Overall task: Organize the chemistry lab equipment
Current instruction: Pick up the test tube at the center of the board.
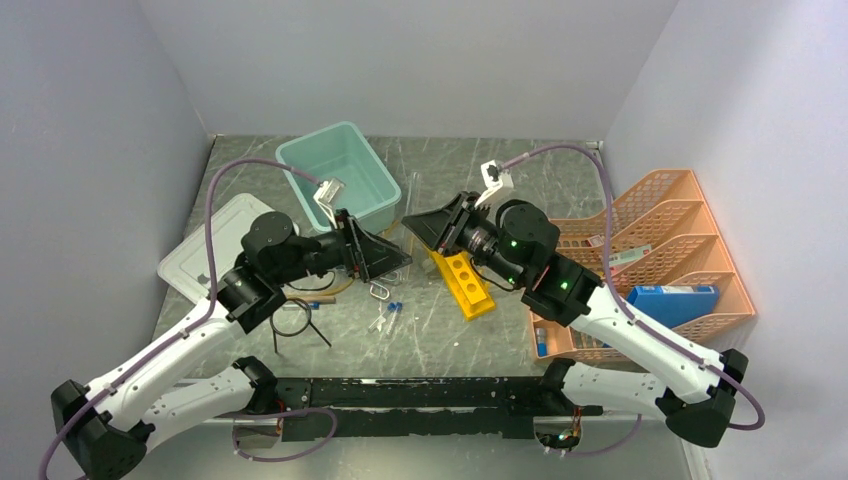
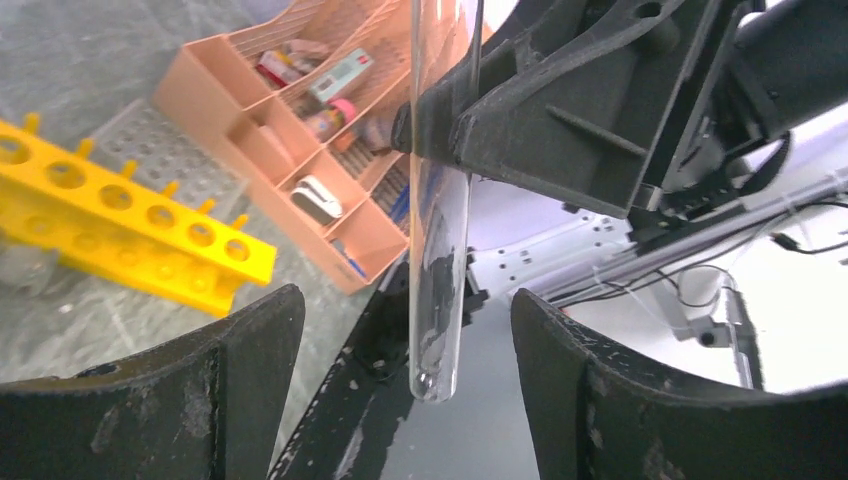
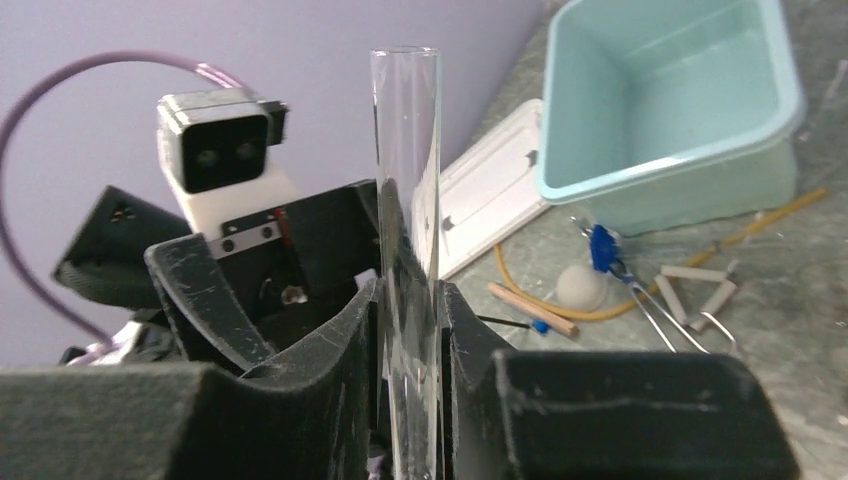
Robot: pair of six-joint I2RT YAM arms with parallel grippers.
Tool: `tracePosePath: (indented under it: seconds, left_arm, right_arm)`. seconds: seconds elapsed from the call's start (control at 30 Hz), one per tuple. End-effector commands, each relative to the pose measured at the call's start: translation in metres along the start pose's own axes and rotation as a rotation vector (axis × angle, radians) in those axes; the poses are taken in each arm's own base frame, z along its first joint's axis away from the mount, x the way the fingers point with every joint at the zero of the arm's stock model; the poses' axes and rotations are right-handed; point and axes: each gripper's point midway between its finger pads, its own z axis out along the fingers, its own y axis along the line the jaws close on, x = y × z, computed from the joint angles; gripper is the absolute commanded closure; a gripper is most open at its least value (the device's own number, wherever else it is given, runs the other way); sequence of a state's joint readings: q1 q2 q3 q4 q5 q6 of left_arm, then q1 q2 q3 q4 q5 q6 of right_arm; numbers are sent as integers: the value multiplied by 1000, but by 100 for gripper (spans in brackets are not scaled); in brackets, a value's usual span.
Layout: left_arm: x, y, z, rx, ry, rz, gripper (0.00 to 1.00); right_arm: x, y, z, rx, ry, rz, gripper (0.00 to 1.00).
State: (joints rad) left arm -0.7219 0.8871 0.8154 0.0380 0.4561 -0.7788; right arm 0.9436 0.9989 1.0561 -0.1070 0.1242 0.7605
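Observation:
My right gripper (image 3: 410, 292) is shut on a clear glass test tube (image 3: 405, 200), which stands upright between its pads with the open mouth on top. In the left wrist view the tube's rounded closed end (image 2: 440, 300) hangs between the fingers of my left gripper (image 2: 405, 300), which is open with a gap on each side. The two grippers meet above the table's middle (image 1: 405, 240). The yellow test-tube rack (image 1: 463, 282) lies just below the right gripper. A black ring stand (image 1: 295, 320), a silver wire triangle (image 1: 380, 291) and small blue-capped tubes (image 1: 390, 315) lie near the left arm.
The teal tub (image 1: 340, 175) stands at the back, its grey-white lid (image 1: 205, 245) to the left. The orange mesh organiser (image 1: 660, 250) with a blue box (image 1: 672, 300) fills the right side. A tan hose (image 3: 620, 300) and a wooden stick (image 3: 530, 308) lie by the tub.

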Motion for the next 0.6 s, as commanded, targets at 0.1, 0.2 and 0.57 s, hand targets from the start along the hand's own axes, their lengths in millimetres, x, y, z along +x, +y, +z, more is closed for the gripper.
tracePosePath:
  seconds: [0.1,0.2,0.57]
  left_arm:
    - [-6,-48,-2,272,-30,-69,25]
    - [-5,-50,-3,291,-31,-66,29]
    - [-9,-65,-11,346,-33,-17,45]
  right_arm:
    - [-16,46,-8,-219,-29,-3,100]
    - [-14,52,-9,-248,-21,4,100]
    - [-8,57,-8,-293,-1,51,100]
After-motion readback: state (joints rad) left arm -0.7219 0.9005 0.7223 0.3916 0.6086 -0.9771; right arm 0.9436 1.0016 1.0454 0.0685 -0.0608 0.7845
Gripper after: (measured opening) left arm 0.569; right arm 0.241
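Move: The test tube is already in the right fingers, its middle about 4 cm ahead of the left gripper, 3 cm to its right and 4 cm higher. From the right hand, the open left gripper is some 4 cm back, 3 cm left and 4 cm lower. Counted from the left hand, the yellow rack stands about 12 cm ahead, 11 cm right; blue-capped vials lie 2 cm ahead, 5 cm left, both some 30 cm below. Close the left gripper part-way around the lower end of the test tube without shutting on it yet, while rising about 3 cm, easing back nearly as far and swinging its fingertips upward and clockwise some 15 degrees. Keep the right grip on the tube and carry it up about 4 cm, back and left towards the left gripper, turning slightly counter-clockwise. ##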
